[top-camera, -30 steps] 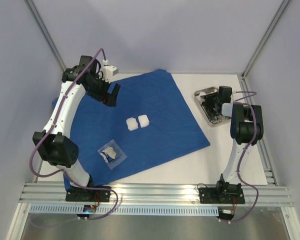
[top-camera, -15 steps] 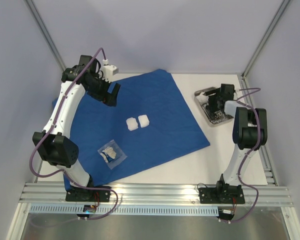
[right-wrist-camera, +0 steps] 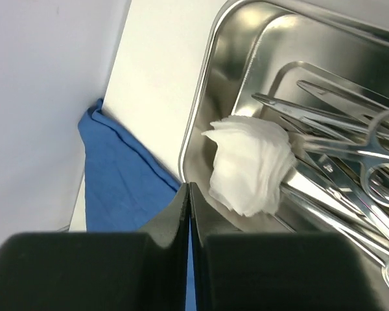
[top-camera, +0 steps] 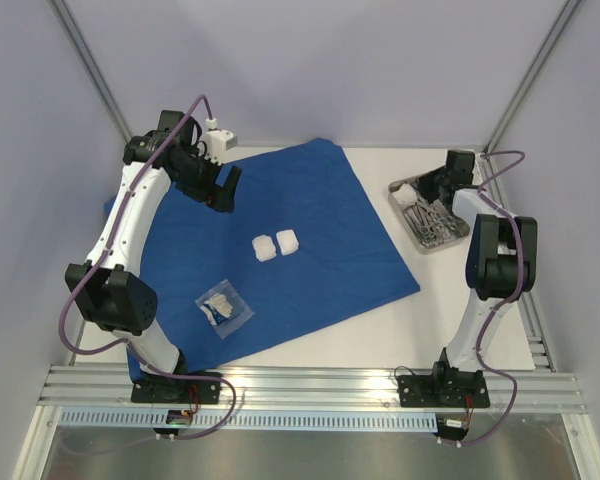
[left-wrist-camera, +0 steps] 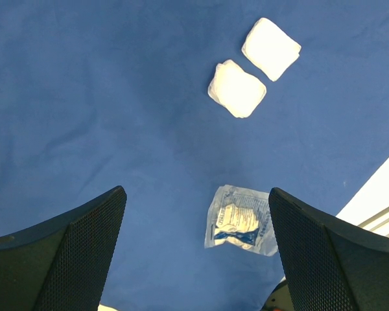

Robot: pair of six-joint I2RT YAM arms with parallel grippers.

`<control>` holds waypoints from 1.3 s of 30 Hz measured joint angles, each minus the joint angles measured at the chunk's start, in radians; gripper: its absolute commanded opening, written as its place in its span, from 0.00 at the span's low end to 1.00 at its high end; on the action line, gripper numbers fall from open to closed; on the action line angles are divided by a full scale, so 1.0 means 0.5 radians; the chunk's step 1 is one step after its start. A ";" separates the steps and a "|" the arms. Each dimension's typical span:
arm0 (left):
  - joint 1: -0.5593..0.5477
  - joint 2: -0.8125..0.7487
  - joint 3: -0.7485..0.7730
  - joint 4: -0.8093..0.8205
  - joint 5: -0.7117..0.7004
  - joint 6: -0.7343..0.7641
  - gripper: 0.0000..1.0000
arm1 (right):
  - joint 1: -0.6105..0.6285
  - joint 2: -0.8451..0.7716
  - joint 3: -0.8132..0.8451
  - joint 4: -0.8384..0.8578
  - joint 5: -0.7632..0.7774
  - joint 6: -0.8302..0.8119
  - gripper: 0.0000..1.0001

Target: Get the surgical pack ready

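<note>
The royal-blue drape (top-camera: 320,215) lies spread flat on the table. Two white gauze squares (top-camera: 276,245) sit on its middle, seen again under my left wrist as gauze squares (left-wrist-camera: 253,68). My left gripper (top-camera: 223,190) hovers open over the drape's far left part, nothing between its fingers (left-wrist-camera: 71,246). At the right stands the steel tray (top-camera: 423,246) holding silver scissor-like instruments (top-camera: 435,222) and a crumpled gauze (right-wrist-camera: 249,165). My right gripper (right-wrist-camera: 189,188) is shut and empty above the tray's rim (right-wrist-camera: 201,110), beside that gauze and apart from it.
A clear plastic packet (top-camera: 223,308) with blue-and-white contents lies on the drape's near left part, also under my left wrist as the packet (left-wrist-camera: 241,218). A white part of my left arm's wrist sits at the back left. Bare white table (top-camera: 450,320) lies right of the drape.
My right gripper has drawn back from over the tray's middle towards its far end and has shut empty. A gauze now shows in the tray's far corner. The left arm has not moved.
</note>
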 measured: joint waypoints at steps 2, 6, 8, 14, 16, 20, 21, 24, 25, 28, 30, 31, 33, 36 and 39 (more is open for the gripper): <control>0.000 0.000 0.000 0.003 0.001 0.000 1.00 | 0.001 0.099 0.052 0.036 -0.066 0.004 0.00; 0.000 0.000 -0.002 0.010 0.002 0.000 1.00 | 0.007 0.239 0.052 0.034 -0.117 0.029 0.01; 0.000 0.000 -0.007 0.010 -0.002 0.001 1.00 | 0.010 0.277 0.039 0.021 -0.117 0.037 0.01; 0.002 0.000 -0.043 0.008 -0.019 0.002 1.00 | 0.013 0.294 0.031 0.024 -0.127 0.033 0.00; 0.005 0.000 -0.046 0.009 -0.018 0.002 0.92 | 0.013 0.294 0.037 0.024 -0.128 0.020 0.01; 0.008 0.010 -0.047 0.010 0.011 -0.020 0.74 | 0.013 0.288 0.046 0.023 -0.126 -0.006 0.12; 0.007 0.023 -0.047 0.011 0.026 -0.033 0.70 | 0.014 0.277 0.046 0.020 -0.124 -0.021 0.28; 0.001 0.110 -0.047 0.011 0.048 -0.072 0.69 | 0.026 0.210 0.042 -0.008 -0.083 -0.081 0.41; -0.005 0.164 -0.047 0.011 0.049 -0.088 0.71 | 0.034 0.164 0.037 -0.024 -0.059 -0.115 0.42; -0.037 0.370 -0.046 0.014 0.036 -0.122 0.79 | 0.070 -0.026 0.022 -0.072 0.007 -0.228 0.45; -0.069 0.555 -0.045 0.030 0.034 -0.143 0.79 | 0.093 -0.171 0.005 -0.077 0.040 -0.296 0.45; -0.092 0.617 -0.045 0.041 0.036 -0.145 0.79 | 0.103 -0.248 -0.015 -0.081 0.055 -0.325 0.45; -0.134 0.741 -0.045 0.071 0.034 -0.144 0.76 | 0.114 -0.393 -0.072 -0.080 0.082 -0.381 0.45; -0.207 0.884 -0.045 0.134 0.027 -0.142 0.73 | 0.114 -0.565 -0.146 -0.118 0.119 -0.480 0.45; -0.254 0.991 0.004 0.161 0.037 -0.142 0.70 | 0.112 -0.625 -0.180 -0.168 0.146 -0.559 0.45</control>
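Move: From the left hand, the nearer gauze stack on the blue cloth lies about 8 cm to the right, level fore and aft, some 24 cm below; the second stack is 6 cm farther right and 1 cm farther out than it, and the plastic bag is 16 cm back and 4 cm left of the hand. For the right hand, the gauze in the tray sits about 2 cm ahead, 1 cm left and 7 cm down, with the instruments 4 cm back and 7 cm right. Heading for the nearer gauze on the cloth, the left hand waits, then drops about 18 cm while swinging 6 cm right, tipping some 25 degrees to point nearly straight down, its fingers narrowing partway without touching yet. The right hand, fingers shut, dips about 6 cm towards the tray gauze and pauses, then opens almost halfway while rising well clear and drawing back. ##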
